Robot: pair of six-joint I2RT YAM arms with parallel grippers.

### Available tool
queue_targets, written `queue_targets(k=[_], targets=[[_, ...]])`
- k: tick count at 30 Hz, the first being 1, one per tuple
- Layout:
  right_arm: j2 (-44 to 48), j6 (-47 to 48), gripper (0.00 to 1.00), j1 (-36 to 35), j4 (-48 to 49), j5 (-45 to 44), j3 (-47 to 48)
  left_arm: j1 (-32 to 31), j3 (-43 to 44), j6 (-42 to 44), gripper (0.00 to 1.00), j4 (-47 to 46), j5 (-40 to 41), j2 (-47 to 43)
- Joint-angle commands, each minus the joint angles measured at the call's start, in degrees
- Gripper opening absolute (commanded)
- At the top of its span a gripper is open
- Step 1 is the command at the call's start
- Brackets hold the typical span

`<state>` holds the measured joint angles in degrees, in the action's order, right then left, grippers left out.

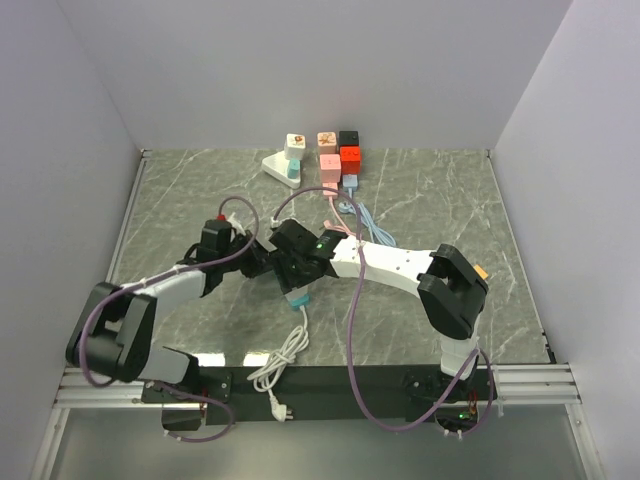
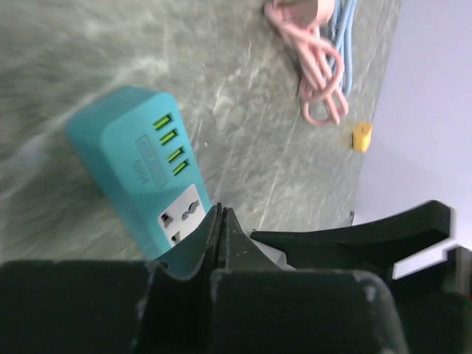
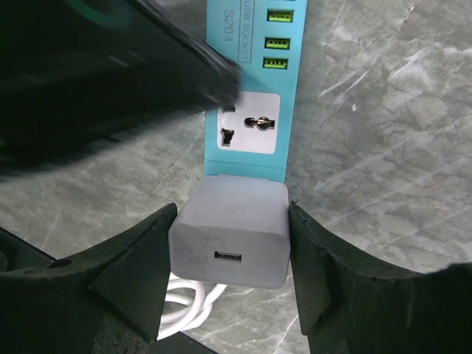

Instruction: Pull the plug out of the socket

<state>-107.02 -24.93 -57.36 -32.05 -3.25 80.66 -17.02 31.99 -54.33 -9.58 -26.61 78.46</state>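
A teal socket strip lies on the grey marble table, with a white plug seated in its near end. My right gripper is shut on the plug, one black finger against each side. In the left wrist view the socket lies at the left. My left gripper is shut with nothing between its fingers, its tips at the socket's middle. From the top view both grippers meet mid-table over the socket, left gripper beside right gripper. The plug is partly hidden there.
A coiled white cord runs from the socket toward the near edge. Pink and blue cables lie beyond it, with a small yellow piece near them. Coloured blocks and a white stand sit at the back.
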Motion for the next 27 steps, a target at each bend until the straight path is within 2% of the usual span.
queue_targets(k=[1,5,10,17,24,25,26,27], targets=[[-1.8,-2.0,0.00,-0.4,1.8,2.4,1.6,-1.6,-1.0,-1.4,0.01,-9.2,-5.7,5.1],[-1.7,-2.3,0.00,-0.4,1.3,1.9,2.7,-3.0,-1.1,-2.1,0.01,-12.0,-5.9,12.7],[0.1,-3.4,0.00,-0.2,-0.9,0.0,5.0,-3.8,-0.8,0.0,0.01,-3.2,1.5,15.0],[5.9,-4.3,0.00,2.8,-5.8,-1.8,8.1,-3.8,-1.8,1.6,0.01,-0.7,5.7,19.4],[19.9,-3.5,0.00,10.9,-6.9,-4.2,-1.7,-3.8,-1.5,2.5,0.01,-0.4,6.3,20.7],[23.0,-3.5,0.00,14.8,-7.1,-5.2,-4.5,-3.8,-1.3,2.6,0.01,-0.1,6.3,20.5],[24.1,-3.6,0.00,17.1,-7.4,-7.4,-5.9,-3.8,-1.1,2.6,0.01,0.1,6.2,19.8],[25.1,-4.0,0.00,19.6,-9.4,-13.2,-6.8,-3.8,-1.0,2.6,0.01,0.2,6.0,19.3]])
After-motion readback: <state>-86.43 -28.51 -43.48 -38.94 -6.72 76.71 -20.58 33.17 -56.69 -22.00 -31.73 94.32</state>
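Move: The socket's middle lies about 3 cm back, 4 cm right and 6 cm below the left fingertips, and the white plug sits in its near end, some 6 cm back, 6 cm right and 2 cm below that hand. The right fingers already hold the plug, with the socket's middle about 3 cm ahead, 2 cm left and 4 cm below them; the white cable bundle lies roughly 15 cm back and 3 cm left, and the pink cable about 12 cm ahead and 13 cm right, both some 6 cm below. The left hand, fingers already shut, drops about 4 cm while going nearly as far right, until its tips press down on the socket's top between the USB ports and the bare outlet, and it goes on holding there. The right hand keeps its grip on the plug and stays nearly in place at first, then draws it up out of the socket with growing speed and carries it about 10 cm up, as far right and some 5 cm forward, towards the pink cable, turning roughly 20 degrees clockwise. ##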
